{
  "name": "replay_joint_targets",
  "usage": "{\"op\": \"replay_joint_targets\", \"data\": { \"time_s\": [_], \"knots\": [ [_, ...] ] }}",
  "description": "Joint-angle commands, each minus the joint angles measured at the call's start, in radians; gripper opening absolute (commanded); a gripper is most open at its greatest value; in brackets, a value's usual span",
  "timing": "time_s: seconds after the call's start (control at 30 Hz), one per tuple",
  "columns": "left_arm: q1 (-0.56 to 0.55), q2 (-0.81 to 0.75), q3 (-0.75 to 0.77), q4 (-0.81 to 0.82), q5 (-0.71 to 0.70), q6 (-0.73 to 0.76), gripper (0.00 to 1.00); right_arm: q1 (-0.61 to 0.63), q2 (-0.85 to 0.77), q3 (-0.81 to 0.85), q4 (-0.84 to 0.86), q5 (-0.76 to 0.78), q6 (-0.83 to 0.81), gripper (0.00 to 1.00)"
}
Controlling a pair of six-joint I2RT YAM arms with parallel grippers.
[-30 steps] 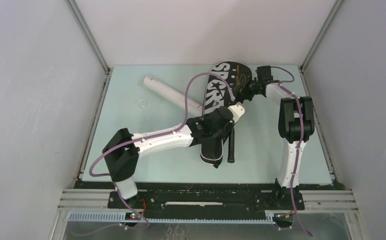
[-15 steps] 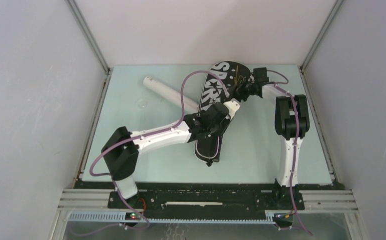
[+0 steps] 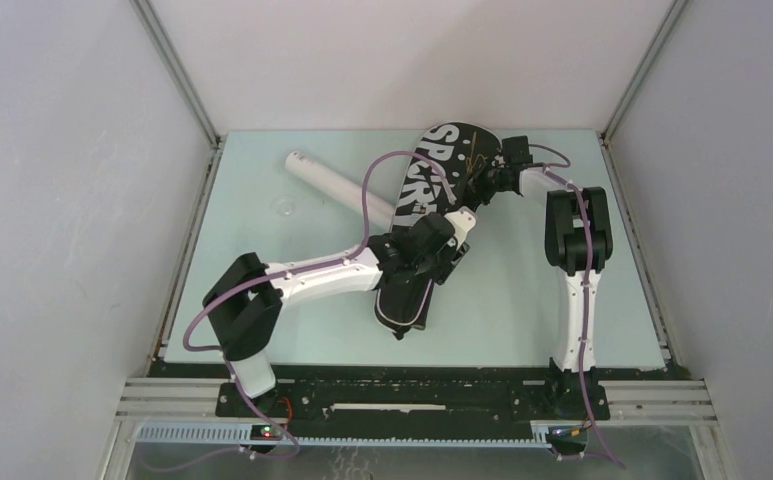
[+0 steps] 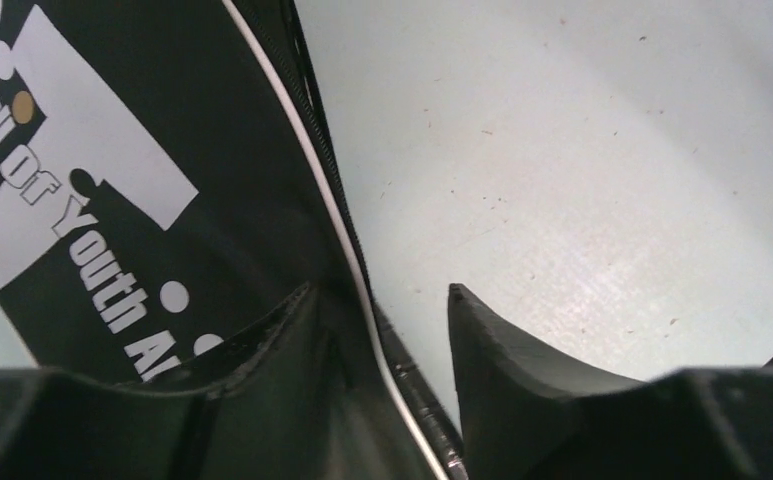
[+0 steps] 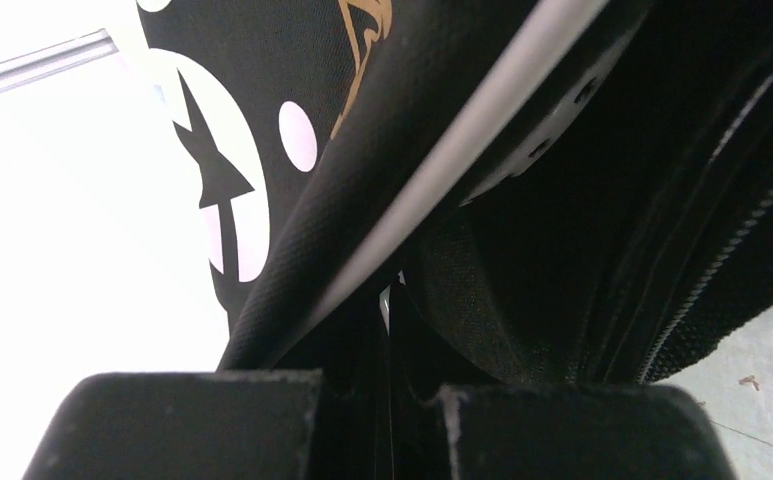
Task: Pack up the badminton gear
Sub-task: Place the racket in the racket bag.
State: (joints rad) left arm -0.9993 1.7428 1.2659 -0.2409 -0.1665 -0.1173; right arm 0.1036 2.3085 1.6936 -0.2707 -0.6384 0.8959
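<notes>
The black bag lettered "SPORT" lies slanted across the middle of the table, its wide end at the far side. My left gripper sits low over the bag's right edge. In the left wrist view its jaws stand open astride the white-piped zipper edge of the bag. My right gripper is at the bag's wide end, shut on a fold of the bag's fabric. The long white tube lies to the left of the bag, on the table. Racquets and shuttlecocks are out of view.
A small clear round thing lies on the pale green table near the tube's left. White walls and metal rails close in the table on three sides. The left arm's purple cable arcs over the tube and bag.
My left gripper has opened. The bag's narrow end has swung toward the near left. The black handle that stuck out beside it a second ago now shows only in part.
</notes>
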Motion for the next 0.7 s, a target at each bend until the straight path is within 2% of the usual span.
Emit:
{"op": "replay_joint_targets", "data": {
  "time_s": [0.0,0.07,0.17,0.23,0.33,0.4,0.57,0.67],
  "knots": [
    [-0.001,-0.048,-0.014,0.032,0.027,0.036,0.58,0.007,0.006,0.057,0.082,0.032,0.006,0.09],
    [-0.001,-0.071,-0.025,0.027,0.037,0.067,0.62,0.005,0.000,0.055,0.073,0.031,-0.006,0.10],
    [-0.003,-0.102,-0.040,-0.012,0.043,0.144,0.73,0.004,-0.027,0.030,0.078,0.040,-0.026,0.11],
    [-0.019,-0.114,-0.041,-0.067,-0.019,0.217,0.78,0.005,-0.035,0.022,0.074,0.038,-0.037,0.12],
    [-0.076,-0.135,-0.085,-0.103,-0.204,0.323,0.98,0.005,-0.036,0.028,0.069,0.032,-0.051,0.12],
    [-0.109,-0.156,-0.129,-0.103,-0.284,0.335,1.00,0.007,-0.033,0.030,0.065,0.024,-0.055,0.12],
    [-0.142,-0.142,-0.148,-0.161,-0.276,0.224,1.00,0.016,-0.029,0.026,0.057,0.024,-0.076,0.12],
    [-0.202,-0.122,-0.144,-0.155,-0.346,0.220,1.00,0.021,-0.025,0.026,0.059,0.023,-0.079,0.11]
  ]
}}
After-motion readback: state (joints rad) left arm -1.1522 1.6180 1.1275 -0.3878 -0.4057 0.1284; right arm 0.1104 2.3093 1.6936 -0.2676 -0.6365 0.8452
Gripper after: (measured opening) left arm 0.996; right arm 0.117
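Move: Just beneath and behind the left hand lies the racket's grip, along the bag's open right edge: its middle some 5 cm back, 3 cm left and 8 cm below. The bag's lower end is roughly 10 cm back and 9 cm left, the white tube's middle about 25 cm ahead and 21 cm left. From the right hand, up by the bag's wide part, the grip is about 28 cm back and 8 cm left. Opening its half-open fingers fully, the left hand first rises about 1 cm, then sweeps left and back about 7 cm over the lower part of the bag, dipping some 2 cm towards the racket's grip as the wrist rolls about 25 degrees and the fingers point more steeply down. The right hand stays put, its nearly shut fingers still at the bag's raised edge. ##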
